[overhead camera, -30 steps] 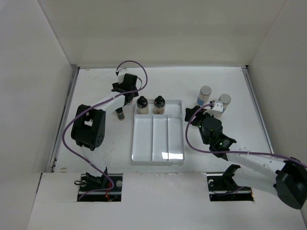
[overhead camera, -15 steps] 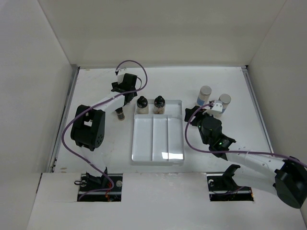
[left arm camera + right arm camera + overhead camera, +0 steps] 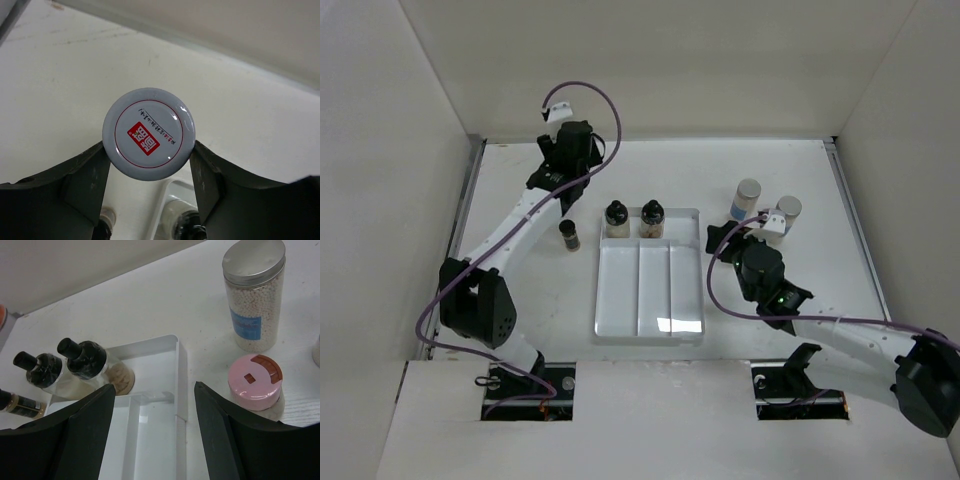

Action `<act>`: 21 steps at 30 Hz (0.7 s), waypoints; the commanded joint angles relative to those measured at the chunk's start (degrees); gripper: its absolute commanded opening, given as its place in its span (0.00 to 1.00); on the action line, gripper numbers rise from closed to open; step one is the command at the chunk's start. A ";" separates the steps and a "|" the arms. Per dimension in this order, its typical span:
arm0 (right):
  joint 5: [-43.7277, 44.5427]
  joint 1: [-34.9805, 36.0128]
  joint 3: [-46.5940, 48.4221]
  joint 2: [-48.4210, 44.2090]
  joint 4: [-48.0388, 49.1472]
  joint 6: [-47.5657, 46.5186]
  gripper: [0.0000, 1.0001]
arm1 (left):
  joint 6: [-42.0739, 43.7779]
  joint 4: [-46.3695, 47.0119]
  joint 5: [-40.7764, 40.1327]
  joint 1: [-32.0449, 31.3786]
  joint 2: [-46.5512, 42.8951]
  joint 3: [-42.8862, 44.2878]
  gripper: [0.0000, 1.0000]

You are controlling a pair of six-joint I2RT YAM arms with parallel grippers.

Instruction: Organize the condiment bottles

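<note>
My left gripper (image 3: 149, 146) is shut on a pale grey-lidded bottle (image 3: 148, 132) with a red mark on its lid, held above the table. From above, the left gripper (image 3: 563, 165) hangs at the back left and hides that bottle. Two black-capped bottles (image 3: 616, 218) (image 3: 652, 217) stand at the far end of the white tray (image 3: 650, 300). A small dark bottle (image 3: 569, 233) stands left of the tray. My right gripper (image 3: 155, 390) is open and empty over the tray's right wall (image 3: 181, 370). To its right are a pink-lidded jar (image 3: 255, 382) and a blue-labelled jar (image 3: 252, 295).
Another grey-lidded jar (image 3: 787, 209) stands by the blue-labelled jar (image 3: 748, 198) at the back right, partly behind my right wrist. White walls close in the table on the left, back and right. The tray's near half holds nothing.
The left arm has stretched out and lifted toward the back left, carrying the grey-lidded bottle up off the table. The right arm has stayed where it was.
</note>
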 commanded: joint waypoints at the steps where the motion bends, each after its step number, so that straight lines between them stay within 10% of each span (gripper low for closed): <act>1: 0.07 -0.36 0.43 -2.29 2.99 -0.25 0.70 | 1.13 4.31 0.08 -4.52 -4.47 7.76 0.36; 11: 5.07 -0.62 -0.97 -5.36 2.38 0.10 0.58 | 2.53 7.20 -0.53 -22.63 1.41 13.75 0.36; 17: 6.84 -1.06 -3.43 -11.42 2.99 0.45 0.24 | 2.45 11.69 -0.97 -28.35 8.26 12.52 0.36; 21: 8.68 -1.15 -4.84 -15.82 2.99 0.45 0.22 | 2.53 12.22 -2.20 -29.94 12.13 12.34 0.36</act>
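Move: The left hand already holds the white-capped jar high; the free right end of the tray's far compartment lies about 24 cm to its right, 5 cm back and 20 cm below. Two black-capped bottles stand there already, roughly 7 and 15 cm to its right, both 5 cm back. From the right hand, open and empty, that free end is some 10 cm ahead, 10 cm left and 17 cm down; the pink-capped jar stands 4 cm ahead, 3 cm right, 13 cm below. Keeping its pinch on the white-capped jar, the left hand swings about 27 cm to the right and some 7 cm back, rising 7 cm or so as it passes over the two black-capped bottles, then sinking again to about its starting height towards the tray's free end, while turning clockwise some 30 degrees. The right hand meanwhile draws off to the right, up and slightly back, about 5 cm in all, away from the tray, closing its empty fingers most of the way. ##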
